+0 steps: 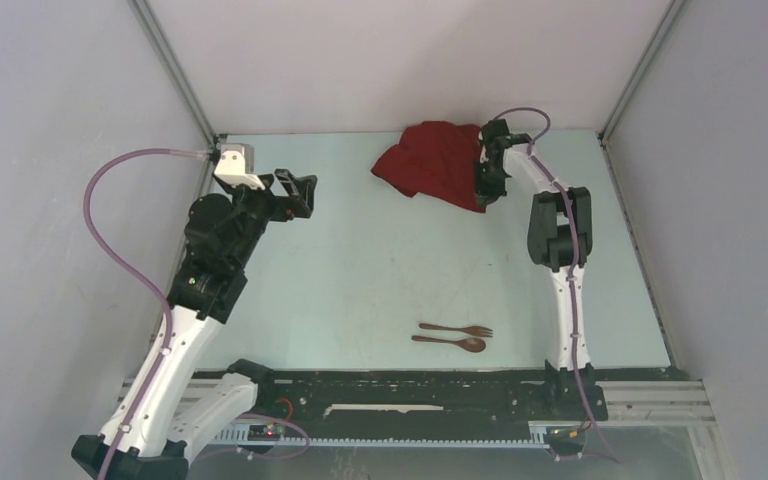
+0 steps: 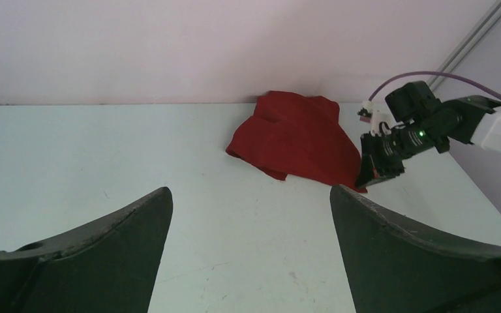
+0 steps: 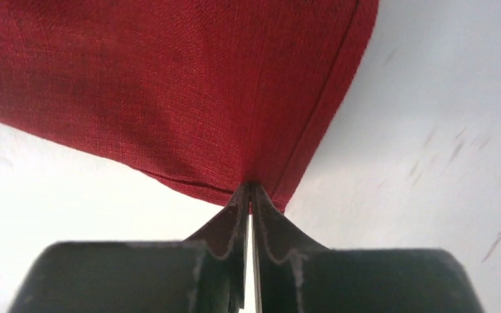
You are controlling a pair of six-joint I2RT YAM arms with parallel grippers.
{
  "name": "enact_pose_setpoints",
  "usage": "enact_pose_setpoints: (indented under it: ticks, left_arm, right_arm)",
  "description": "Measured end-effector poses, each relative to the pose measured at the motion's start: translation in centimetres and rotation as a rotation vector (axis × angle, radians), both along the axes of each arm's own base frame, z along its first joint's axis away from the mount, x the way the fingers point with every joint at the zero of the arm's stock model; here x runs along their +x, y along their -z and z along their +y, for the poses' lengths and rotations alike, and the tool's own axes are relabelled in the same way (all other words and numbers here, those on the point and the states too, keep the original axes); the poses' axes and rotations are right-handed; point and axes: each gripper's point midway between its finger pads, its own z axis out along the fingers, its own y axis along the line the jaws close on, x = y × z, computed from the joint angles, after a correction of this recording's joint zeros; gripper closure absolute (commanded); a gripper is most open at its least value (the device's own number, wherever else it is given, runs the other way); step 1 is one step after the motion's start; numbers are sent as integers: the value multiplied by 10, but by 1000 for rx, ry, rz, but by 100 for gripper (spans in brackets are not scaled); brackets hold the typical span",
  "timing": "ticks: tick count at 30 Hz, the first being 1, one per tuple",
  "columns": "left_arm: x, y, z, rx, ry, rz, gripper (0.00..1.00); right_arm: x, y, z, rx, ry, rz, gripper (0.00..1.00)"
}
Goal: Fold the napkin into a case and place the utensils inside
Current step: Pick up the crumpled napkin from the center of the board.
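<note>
The dark red napkin [image 1: 430, 163] lies rumpled at the far middle of the table, also seen as the napkin [image 2: 297, 137] in the left wrist view. My right gripper [image 1: 482, 190] is shut on its near right corner; in its own view the fingertips [image 3: 250, 190] pinch the napkin [image 3: 169, 85] at the hem. My left gripper [image 1: 300, 190] hangs open above the far left of the table with nothing between its fingers [image 2: 130, 228]. The wooden fork [image 1: 457, 329] and spoon [image 1: 449, 342] lie side by side near the front edge, far from both grippers.
Grey walls [image 1: 60, 100] close in the table [image 1: 360, 260] on the left, back and right. A black rail [image 1: 410, 385] with the arm bases runs along the near edge. A purple cable [image 1: 110, 230] loops beside the left arm.
</note>
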Motion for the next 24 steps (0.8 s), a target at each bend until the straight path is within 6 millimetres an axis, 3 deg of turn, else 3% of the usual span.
enact_pose_setpoints:
  ticks: [4, 7, 9, 11, 12, 14, 15, 19, 24]
  left_arm:
    - [0, 0, 0, 0, 2, 0, 1]
    - [0, 0, 0, 0, 2, 0, 1]
    - [0, 0, 0, 0, 2, 0, 1]
    - [0, 0, -1, 0, 6, 0, 1]
    - [-1, 0, -2, -1, 10, 0, 1]
    - [-1, 0, -3, -1, 17, 0, 1]
    - [-1, 0, -3, -2, 17, 0, 1]
    - [-2, -1, -3, -4, 18, -2, 1]
    - [-4, -4, -2, -7, 19, -10, 1]
  right_arm:
    - [-56, 0, 20, 16, -16, 76, 84]
    - [-104, 0, 41, 20, -56, 120, 76]
    - [-137, 0, 52, 1, -89, 148, 67]
    - [-156, -5, 58, -28, -110, 155, 56]
    - [-162, -10, 60, -47, -115, 147, 49]
    - [-162, -24, 59, -71, -98, 106, 21]
    - [-158, -32, 58, -70, -80, 80, 13]
    - [-147, -51, 54, -47, -34, 23, 12]
    - [-141, -36, 54, -69, -6, 49, 15]
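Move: The right fingertips already pinch the napkin's near right corner down at the board. The bare board it is taken to lies about 16 cm back and 6 cm left; the napkin's middle is some 16 cm ahead and 14 cm left, roughly level. The fork is about 37 cm back and 10 cm left, the spoon 41 cm back and 11 cm left. From the left hand, that bare spot is some 5 cm ahead, 35 cm right and 35 cm below. Back and somewhat left, low and quick, the right hand drags the pinched napkin corner about 16 cm along the board towards the utensils. Its fingers then open wide and let go as it rises some 5 cm, drifts slightly forward and settles a little, ending open just above the corner. ##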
